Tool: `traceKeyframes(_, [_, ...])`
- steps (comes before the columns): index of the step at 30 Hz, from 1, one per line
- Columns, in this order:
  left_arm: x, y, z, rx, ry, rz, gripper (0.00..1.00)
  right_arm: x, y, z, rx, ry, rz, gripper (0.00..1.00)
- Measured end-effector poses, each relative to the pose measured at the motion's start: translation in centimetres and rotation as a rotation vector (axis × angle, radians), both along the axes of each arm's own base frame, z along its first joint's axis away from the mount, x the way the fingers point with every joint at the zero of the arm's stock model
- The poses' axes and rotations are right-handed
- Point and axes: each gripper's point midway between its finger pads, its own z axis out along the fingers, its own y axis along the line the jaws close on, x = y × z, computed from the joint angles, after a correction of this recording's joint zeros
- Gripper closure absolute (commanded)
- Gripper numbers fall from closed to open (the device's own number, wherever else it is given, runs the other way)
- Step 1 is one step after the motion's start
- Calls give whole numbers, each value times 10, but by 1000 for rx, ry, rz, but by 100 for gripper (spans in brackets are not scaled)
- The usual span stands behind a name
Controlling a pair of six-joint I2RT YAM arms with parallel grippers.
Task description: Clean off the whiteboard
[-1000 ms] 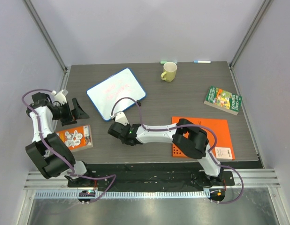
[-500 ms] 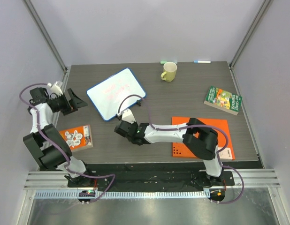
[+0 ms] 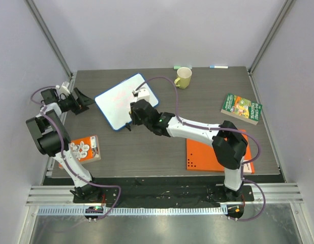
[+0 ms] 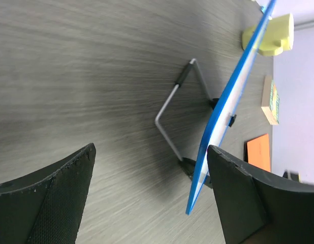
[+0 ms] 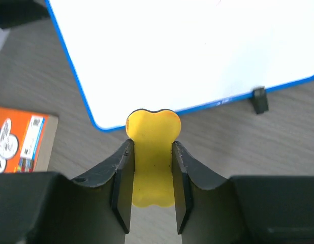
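Note:
The whiteboard (image 3: 119, 99), white with a blue rim and faint red marks, leans on a wire stand (image 4: 172, 114) at the back left of the table. In the left wrist view I see the whiteboard (image 4: 229, 104) edge-on. My left gripper (image 3: 82, 99) is open just left of the board, and the board's near corner lies between the left gripper's (image 4: 152, 190) fingers, close to the right one. My right gripper (image 3: 130, 118) hovers at the board's front edge. The right gripper (image 5: 152, 152) is shut on a yellow eraser (image 5: 153, 152), whose tip reaches the blue rim of the whiteboard (image 5: 187, 56).
A yellow mug (image 3: 183, 77) stands to the right of the board, with markers (image 3: 218, 66) at the back edge. A green book (image 3: 241, 108) lies at the right, an orange sheet (image 3: 218, 150) at the front right, an orange book (image 3: 83, 149) at the front left. Walls enclose both sides.
My left gripper has moved back and toward the board's left edge. My right arm has reached away from the front of the table, carrying the eraser up to the board's front edge.

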Motion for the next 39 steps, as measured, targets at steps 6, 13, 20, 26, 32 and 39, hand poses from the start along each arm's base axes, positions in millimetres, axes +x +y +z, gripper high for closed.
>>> traceKeyframes(6, [15, -23, 9, 1, -71, -64, 11, 41, -9, -3, 52, 2, -38, 99])
traceKeyframes(13, [24, -35, 12, -5, -106, -88, 21, 68, -7, -24, 42, 26, -51, 99])
traceKeyframes(20, [32, -41, 5, -39, -110, -109, 33, 84, 4, -22, 76, 20, -34, 99])
traceKeyframes(26, [29, -60, 4, -27, -140, -188, 40, 115, -7, -13, 121, -8, -67, 99])
traceKeyframes(32, [23, -74, 4, -4, -147, -263, 93, 149, -8, -10, 131, -53, -89, 99])
traceKeyframes(39, [0, -96, 38, -90, -181, -396, 100, 161, 5, -41, 73, -68, -58, 99])
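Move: The whiteboard's left corner lies about 5 cm right of the open left hand, 2 cm ahead and 2 cm higher, with the orange book some 23 cm back from that hand, about level sideways and 9 cm below. From the right hand, already gripping the eraser, the leaning whiteboard's middle is roughly 13 cm ahead, 5 cm left and 7 cm lower; the mug stands about 32 cm ahead, 22 cm right and 12 cm below. Left hand swings 10 cm right, pinching the whiteboard's left corner; right carries eraser 16 cm forward against its face. ##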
